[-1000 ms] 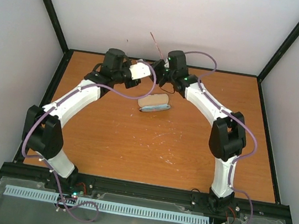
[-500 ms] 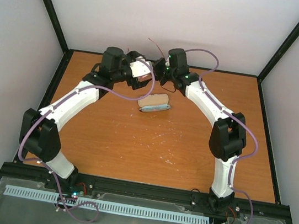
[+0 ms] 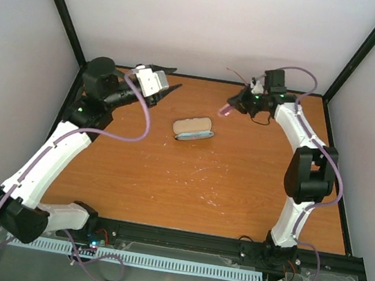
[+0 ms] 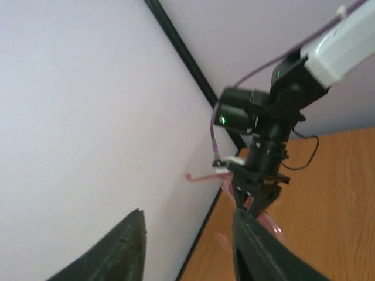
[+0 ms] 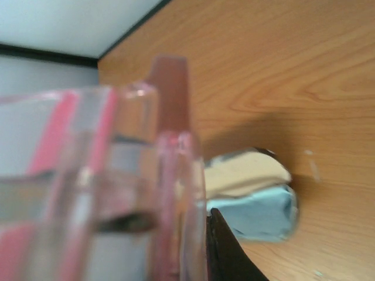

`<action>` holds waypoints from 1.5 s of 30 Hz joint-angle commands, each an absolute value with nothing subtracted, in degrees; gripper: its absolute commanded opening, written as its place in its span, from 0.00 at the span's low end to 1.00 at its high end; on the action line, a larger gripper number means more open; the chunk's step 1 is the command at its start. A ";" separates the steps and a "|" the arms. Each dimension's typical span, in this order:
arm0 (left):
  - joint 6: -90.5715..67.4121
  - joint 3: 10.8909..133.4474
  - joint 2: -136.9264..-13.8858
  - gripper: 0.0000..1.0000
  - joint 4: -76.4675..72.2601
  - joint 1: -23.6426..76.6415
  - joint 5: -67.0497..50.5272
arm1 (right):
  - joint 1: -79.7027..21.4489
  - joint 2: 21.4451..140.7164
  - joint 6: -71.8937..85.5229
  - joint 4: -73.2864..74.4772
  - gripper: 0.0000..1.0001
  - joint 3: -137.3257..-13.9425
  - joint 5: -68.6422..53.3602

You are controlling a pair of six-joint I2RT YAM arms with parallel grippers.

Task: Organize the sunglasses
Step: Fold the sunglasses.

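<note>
The sunglasses (image 3: 225, 109), pinkish-red and thin-framed, hang above the back of the table in my right gripper (image 3: 235, 105), which is shut on them. One temple arm (image 3: 237, 73) sticks up toward the wall. In the right wrist view the frame (image 5: 171, 175) fills the left side as a blur against the dark finger (image 5: 225, 252). My left gripper (image 3: 176, 78) is open and holds nothing, at the back left, well apart from the glasses. Its view shows the right gripper (image 4: 258, 181) holding the sunglasses (image 4: 271, 225) beyond its own spread fingers (image 4: 132, 246).
A tan oval case (image 3: 193, 128) with pale blue lining lies open on the wooden table (image 3: 188, 182), between and a little nearer than the two grippers; it also shows as the case (image 5: 252, 193) in the right wrist view. The back wall stands close behind both grippers.
The grippers were together at the back centre on the sunglasses. The left one opened, let go and rose; the right one carried the sunglasses to the right.
</note>
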State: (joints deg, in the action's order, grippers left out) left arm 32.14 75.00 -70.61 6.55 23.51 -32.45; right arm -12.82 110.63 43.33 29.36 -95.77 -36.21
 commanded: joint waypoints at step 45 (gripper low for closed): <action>4.67 82.43 -94.01 0.15 -6.64 28.05 -62.40 | -17.56 108.26 12.39 48.85 0.06 -99.15 -63.28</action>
State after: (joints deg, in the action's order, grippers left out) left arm 0.56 81.49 -94.08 -11.97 26.35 -59.68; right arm -17.32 107.33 11.84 48.71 -96.64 -63.40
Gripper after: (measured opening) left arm 0.156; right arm 0.094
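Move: The sunglasses, already pinched in the right hand and about level with its fingertips, lie roughly 17 cm ahead of the empty left hand, 16 cm to its right and 20 cm below. The open case stands some 15 cm ahead of the left hand, 5 cm right and 41 cm below. From the right hand, the left gripper is about 16 cm back, 17 cm left and 22 cm up, the case 12 cm left, 1 cm back and 19 cm down. The sunglasses are carried back about 12 cm and then held nearly still, ending some 6 cm left and 4 cm up, turned about 35 degrees counter-clockwise in the right hand's unbroken grip. The left hand narrows its fingers early, lunges forward and down, then eases back while drifting right to meet them, ending about 9 cm right and 5 cm lower, fingers swung clockwise, its tips close by a temple. ##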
